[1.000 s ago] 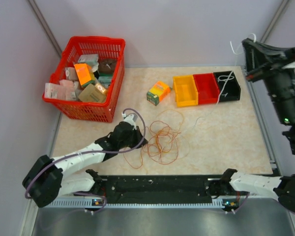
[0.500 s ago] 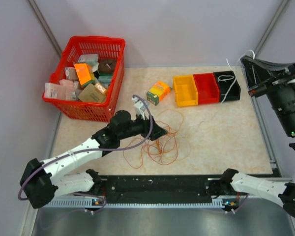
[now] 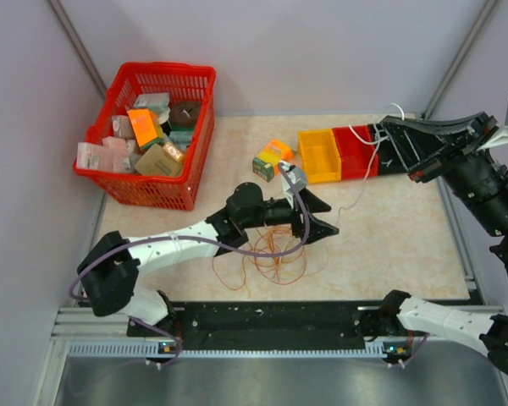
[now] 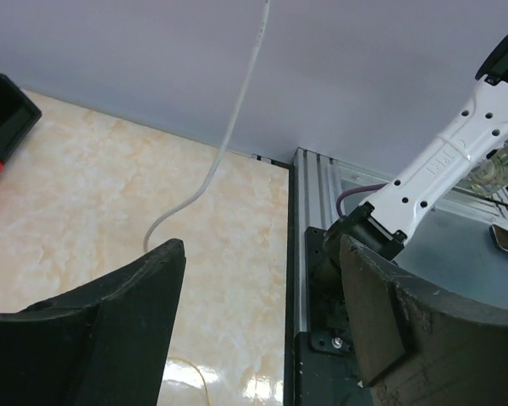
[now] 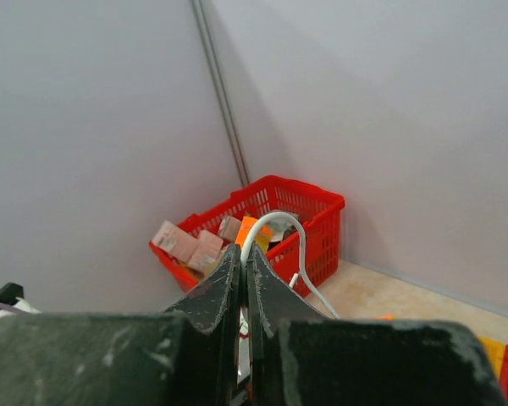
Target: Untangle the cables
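Note:
The cables lie as a loose tangle of orange-red and yellow loops (image 3: pixel 275 252) on the table's near middle. My left gripper (image 3: pixel 325 216) hangs just right of that tangle, open, nothing between its fingers (image 4: pixel 118 326). In the left wrist view the gripper (image 4: pixel 262 262) frames bare table, a white cable (image 4: pixel 229 127) dropping from above, and a yellow strand (image 4: pixel 196 381). My right gripper (image 3: pixel 386 134) is raised over the bins at the back right, shut on the white cable (image 3: pixel 368 173), which trails down toward the table. In the right wrist view the white cable (image 5: pixel 279 222) arches out of the shut gripper (image 5: pixel 244 252).
A red basket (image 3: pixel 110 182) of packets stands back left, also seen as the red basket (image 5: pixel 322 207) from the right wrist. An orange box (image 3: pixel 273 158), a yellow bin (image 3: pixel 319 156) and a red bin (image 3: pixel 356 152) line the back. The metal rail (image 4: pixel 317 254) edges the table's right.
My left gripper has opened and swept right, from the tangle's left side to its right. The right gripper has swung left and down over the bins, still gripping the white cable.

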### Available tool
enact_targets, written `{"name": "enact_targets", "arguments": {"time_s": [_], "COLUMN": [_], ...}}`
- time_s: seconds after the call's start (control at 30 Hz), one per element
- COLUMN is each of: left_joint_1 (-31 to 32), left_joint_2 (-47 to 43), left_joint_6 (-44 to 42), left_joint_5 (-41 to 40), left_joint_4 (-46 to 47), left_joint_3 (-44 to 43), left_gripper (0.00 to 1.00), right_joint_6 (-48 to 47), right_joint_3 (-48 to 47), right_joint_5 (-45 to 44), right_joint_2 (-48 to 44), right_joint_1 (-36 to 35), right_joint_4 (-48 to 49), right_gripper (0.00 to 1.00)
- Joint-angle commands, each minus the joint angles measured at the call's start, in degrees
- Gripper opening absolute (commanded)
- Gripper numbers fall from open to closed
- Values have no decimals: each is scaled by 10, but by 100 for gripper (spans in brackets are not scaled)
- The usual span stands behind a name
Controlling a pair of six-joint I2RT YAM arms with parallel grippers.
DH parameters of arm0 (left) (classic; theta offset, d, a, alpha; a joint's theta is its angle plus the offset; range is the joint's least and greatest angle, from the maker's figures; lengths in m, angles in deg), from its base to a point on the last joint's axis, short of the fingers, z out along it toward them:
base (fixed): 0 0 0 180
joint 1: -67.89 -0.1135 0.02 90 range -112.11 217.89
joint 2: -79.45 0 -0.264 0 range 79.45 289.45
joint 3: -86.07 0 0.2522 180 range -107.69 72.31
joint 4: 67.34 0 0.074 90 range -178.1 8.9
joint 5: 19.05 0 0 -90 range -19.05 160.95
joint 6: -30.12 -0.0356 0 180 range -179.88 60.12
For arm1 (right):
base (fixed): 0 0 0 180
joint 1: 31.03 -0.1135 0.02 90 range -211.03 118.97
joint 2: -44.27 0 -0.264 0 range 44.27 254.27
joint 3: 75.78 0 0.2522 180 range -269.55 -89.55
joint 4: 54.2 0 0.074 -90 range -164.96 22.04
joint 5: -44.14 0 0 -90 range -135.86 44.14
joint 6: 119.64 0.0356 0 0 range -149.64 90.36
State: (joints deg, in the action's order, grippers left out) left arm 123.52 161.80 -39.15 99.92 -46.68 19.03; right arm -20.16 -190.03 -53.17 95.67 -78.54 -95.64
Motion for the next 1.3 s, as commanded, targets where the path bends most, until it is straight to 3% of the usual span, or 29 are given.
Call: {"name": "enact_targets", "arguments": {"time_s": [0.0,0.2,0.33,0.53,0.63,0.67,0.8,0.87,0.97,1.13,1.2,1.27], "left_joint_1": [14,20,25,34,34,34,33,28,12,-4,-7,-7], "left_joint_2": [46,96,122,153,157,148,77,35,-8,-44,-39,-26], "left_joint_6": [-13,33,30,58,56,47,12,16,21,-53,-69,-70], "left_joint_5": [24,41,30,71,82,81,24,-41,-150,-248,-251,-250], "left_joint_4": [106,203,180,179,155,138,38,-54,-217,-341,-393,-429], "left_joint_3": [-57,-83,-120,-155,-169,-171,-173,-189,-240,-313,-370,-435], "left_gripper": [79,78,67,34,5,0,0,0,0,0,0,0], "right_joint_6": [24,30,41,50,49,49,42,41,48,96,110,121], "right_joint_3": [5,19,32,42,44,49,99,149,250,382,416,429], "right_joint_5": [31,33,40,41,42,38,-21,-73,-159,-172,-155,-144], "right_joint_2": [-8,-12,-16,-17,-19,-22,-54,-82,-134,-227,-250,-256], "right_joint_1": [-7,-7,-7,-6,-6,-7,-7,-5,-7,-6,-6,-6], "right_joint_4": [9,7,7,8,7,6,-18,-35,-73,-119,-129,-140], "right_gripper": [0,0,0,0,0,0,2,8,7,4,14,39]}}
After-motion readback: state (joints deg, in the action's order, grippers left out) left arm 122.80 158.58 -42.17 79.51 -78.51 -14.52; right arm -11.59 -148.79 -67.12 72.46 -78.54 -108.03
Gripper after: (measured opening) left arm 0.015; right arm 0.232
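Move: The open left hand points to the right, and the white cable strand it is after hangs about 6 cm to its right, some 2 cm ahead and 4 cm higher. From that hand the tangled cables lie on the table about 12 cm left, 7 cm ahead and 28 cm below, and the yellow tray about 33 cm ahead, 2 cm right and 26 cm below. From the right hand, which still pinches the same cable up high, that stretch hangs roughly 27 cm below, 4 cm ahead and 2 cm right. The left hand slides about 7 cm right to the hanging white cable while the right hand holds it nearly still from above, then shuts its fingers on the strand and carries it up and forward, swinging back left and turning counter-clockwise. Once the left has its pinch, the right hand lets the cable go and drops some 25 cm, drifting a little right, tipping its fingers down and starting to open them beside the dangling cable. ##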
